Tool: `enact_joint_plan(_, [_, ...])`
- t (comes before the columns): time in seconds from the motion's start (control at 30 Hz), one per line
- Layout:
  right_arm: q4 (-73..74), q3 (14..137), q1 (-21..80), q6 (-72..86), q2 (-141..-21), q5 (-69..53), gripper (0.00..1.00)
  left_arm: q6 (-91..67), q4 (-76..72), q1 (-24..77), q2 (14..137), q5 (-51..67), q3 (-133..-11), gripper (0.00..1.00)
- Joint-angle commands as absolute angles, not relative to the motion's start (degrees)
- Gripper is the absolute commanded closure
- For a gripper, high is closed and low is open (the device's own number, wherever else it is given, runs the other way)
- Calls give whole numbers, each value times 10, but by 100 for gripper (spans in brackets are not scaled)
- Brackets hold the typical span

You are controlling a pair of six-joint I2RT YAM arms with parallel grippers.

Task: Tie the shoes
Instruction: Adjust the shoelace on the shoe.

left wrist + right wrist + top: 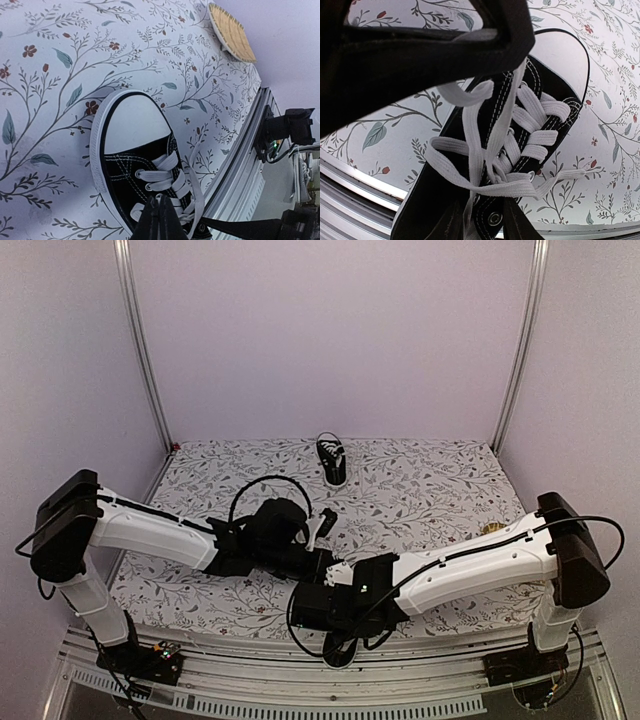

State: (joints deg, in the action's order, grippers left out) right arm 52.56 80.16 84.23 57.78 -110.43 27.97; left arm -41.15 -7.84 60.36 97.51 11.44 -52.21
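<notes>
One of the shoes (332, 460), black with white laces, stands alone at the back of the table. The other shoe (131, 150) (540, 115) lies by the near edge, mostly hidden under both arms in the top view. My left gripper (159, 200) is shut over its laces; in the right wrist view a lace strand (507, 105) runs up into those black fingers. My right gripper (485, 225) stands open at the shoe's collar, one fingertip (451, 225) on each side of the eyelet strip, with a loose lace end (470, 220) hanging between them. A loose crossing of laces (485, 172) lies over the tongue.
The floral tablecloth (420, 490) covers the table. A round woven mat (231, 32) (492, 529) lies toward the right side. The metal rail (240, 165) of the near edge runs close beside the shoe. Both arms crowd together at the front middle.
</notes>
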Motion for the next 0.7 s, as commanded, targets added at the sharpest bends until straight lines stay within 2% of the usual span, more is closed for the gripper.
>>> enact_joint_plan(0.0, [434, 805, 865, 515, -1113, 273, 68, -419, -136, 614, 969, 121, -528, 100])
enact_joint_plan(0.07, [435, 799, 865, 520, -1121, 280, 69, -420, -136, 613, 967, 119, -527, 100])
enact_joint_plan(0.17, [469, 801, 864, 548, -1121, 301, 90, -420, -138, 612, 961, 111, -519, 100])
enact_joint_plan(0.23, [477, 793, 864, 563, -1103, 312, 96, -424, -147, 605, 953, 106, -503, 100])
enact_joint_plan(0.47, [331, 670, 805, 535, -1002, 274, 98, -439, -197, 569, 941, 118, -450, 100])
enact_joint_plan(0.67, [178, 597, 717, 440, -946, 214, 98, -435, -211, 541, 969, 127, -469, 100])
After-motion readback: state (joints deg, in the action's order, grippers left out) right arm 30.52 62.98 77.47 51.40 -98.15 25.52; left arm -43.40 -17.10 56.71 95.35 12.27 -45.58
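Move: A loose strand of white lace hangs between the right hand's parted fingers, its middle about 1 cm below the hand point. From that hand the crossed laces lie roughly 3 cm ahead, 1 cm right and 3 cm lower, and the white toe cap some 11 cm ahead, 5 cm right and 5 cm below. From the left hand, already shut on lace, the strand is about 8 cm back, level sideways and 4 cm lower. Staying almost in place over the shoe's throat, the right hand first shuts its fingers on the loose strand, then draws forward about 4 cm towards the toe cap, speeding up and drifting slightly right and up as its tips swing some 15 degrees to the left. The left hand, keeping its hold on the lace, waits, then moves about 2 cm left and 2 cm forward. ##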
